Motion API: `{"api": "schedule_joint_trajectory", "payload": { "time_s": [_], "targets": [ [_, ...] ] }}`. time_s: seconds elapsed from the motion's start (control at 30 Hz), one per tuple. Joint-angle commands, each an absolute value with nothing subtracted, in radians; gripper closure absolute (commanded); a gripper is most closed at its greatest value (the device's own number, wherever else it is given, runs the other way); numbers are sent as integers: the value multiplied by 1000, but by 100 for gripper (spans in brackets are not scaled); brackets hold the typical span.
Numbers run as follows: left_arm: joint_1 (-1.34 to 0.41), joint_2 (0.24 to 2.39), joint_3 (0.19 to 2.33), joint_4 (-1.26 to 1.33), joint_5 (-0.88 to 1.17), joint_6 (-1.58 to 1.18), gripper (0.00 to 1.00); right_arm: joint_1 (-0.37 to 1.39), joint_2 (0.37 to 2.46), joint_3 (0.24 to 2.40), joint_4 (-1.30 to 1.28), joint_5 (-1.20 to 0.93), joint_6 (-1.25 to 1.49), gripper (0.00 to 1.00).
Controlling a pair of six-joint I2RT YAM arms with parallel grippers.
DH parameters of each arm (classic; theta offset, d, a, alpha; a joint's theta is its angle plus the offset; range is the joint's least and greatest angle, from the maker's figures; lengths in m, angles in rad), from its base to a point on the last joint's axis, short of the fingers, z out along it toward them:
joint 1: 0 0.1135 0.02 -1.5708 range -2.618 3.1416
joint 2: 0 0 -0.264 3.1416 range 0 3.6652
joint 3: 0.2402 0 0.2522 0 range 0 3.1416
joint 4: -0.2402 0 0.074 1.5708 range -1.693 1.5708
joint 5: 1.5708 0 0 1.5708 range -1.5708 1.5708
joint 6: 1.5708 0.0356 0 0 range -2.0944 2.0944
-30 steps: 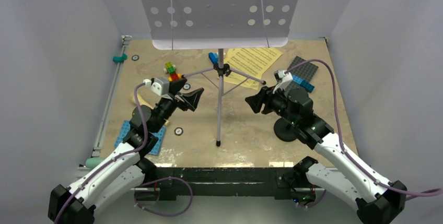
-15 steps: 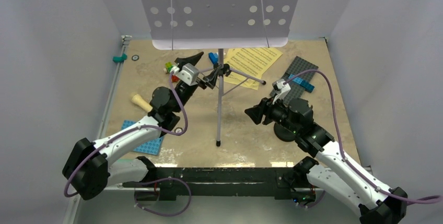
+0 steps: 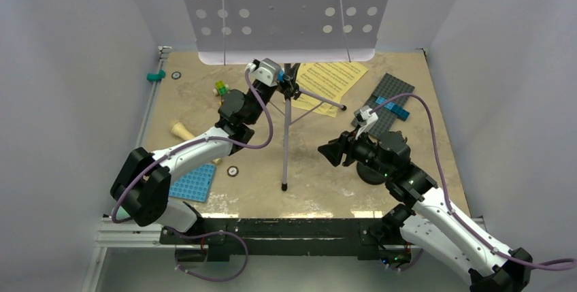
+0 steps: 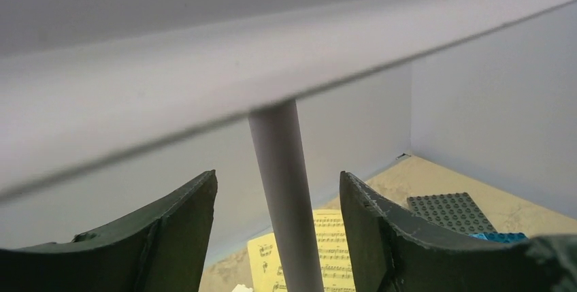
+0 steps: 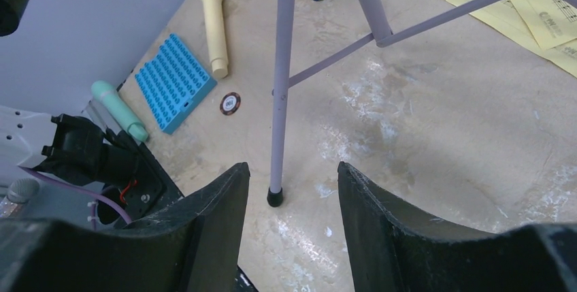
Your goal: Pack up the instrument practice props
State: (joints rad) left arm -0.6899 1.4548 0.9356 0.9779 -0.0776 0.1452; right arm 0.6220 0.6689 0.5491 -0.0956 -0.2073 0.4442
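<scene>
The music stand's lilac perforated desk (image 3: 286,6) towers at the back on a thin pole (image 3: 286,135). My left gripper (image 3: 284,81) is open around that pole (image 4: 286,197) just under the desk, with a gap on each side. My right gripper (image 3: 330,152) is open and empty, aimed at the stand's front foot (image 5: 274,197). The cream microphone (image 3: 182,130) lies at the left. Yellow sheet music (image 3: 330,81) lies behind the tripod. The black mic stand base (image 3: 371,171) is partly hidden under my right arm.
A blue baseplate (image 3: 192,183) lies front left and a grey one (image 3: 389,94) back right. Small bricks (image 3: 221,88) sit near my left arm. A poker chip (image 3: 233,170) lies left of the pole. White walls close in on three sides.
My left arm has swung from the table's left-middle up to the stand's pole, its jaws narrowing around it. The right gripper has drifted slightly down and toward the front.
</scene>
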Motion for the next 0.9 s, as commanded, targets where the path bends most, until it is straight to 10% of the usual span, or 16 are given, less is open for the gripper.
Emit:
{"api": "schedule_joint_trajectory", "payload": {
  "time_s": [0.0, 0.6, 0.87],
  "targets": [
    [-692, 1481, 1024, 1033, -109, 125, 32, 627, 657, 546, -45, -240, 430, 45],
    [-692, 1446, 1027, 990, -44, 82, 100, 627, 647, 549, -56, -241, 432, 45],
    [-652, 1344, 1023, 871, 74, 10, 100, 627, 636, 578, -91, -241, 431, 45]
  ]
}}
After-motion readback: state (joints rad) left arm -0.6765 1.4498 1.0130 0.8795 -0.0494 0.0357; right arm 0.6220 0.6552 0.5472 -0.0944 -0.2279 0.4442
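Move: The left hand points forward, right and slightly up at the music stand's pole, which stands between the open fingertips, about 2 cm ahead, 1 cm right and 2 cm above. The desk's lower lip crosses about 7 cm straight overhead. On the table, the sheet music lies some 20 cm ahead, 16 cm to the right and 38 cm below. From the right hand, that part of the pole is about 18 cm ahead, 12 cm left and 18 cm higher. Ease the open left gripper up and forward about 2 cm onto the music stand's pole, just under the desk lip, and shut the fingers from wide open to about a third so they pinch the pole. Then, keeping that grip, draw it back about 1 cm, with the wrist turning only about 5 degrees. ##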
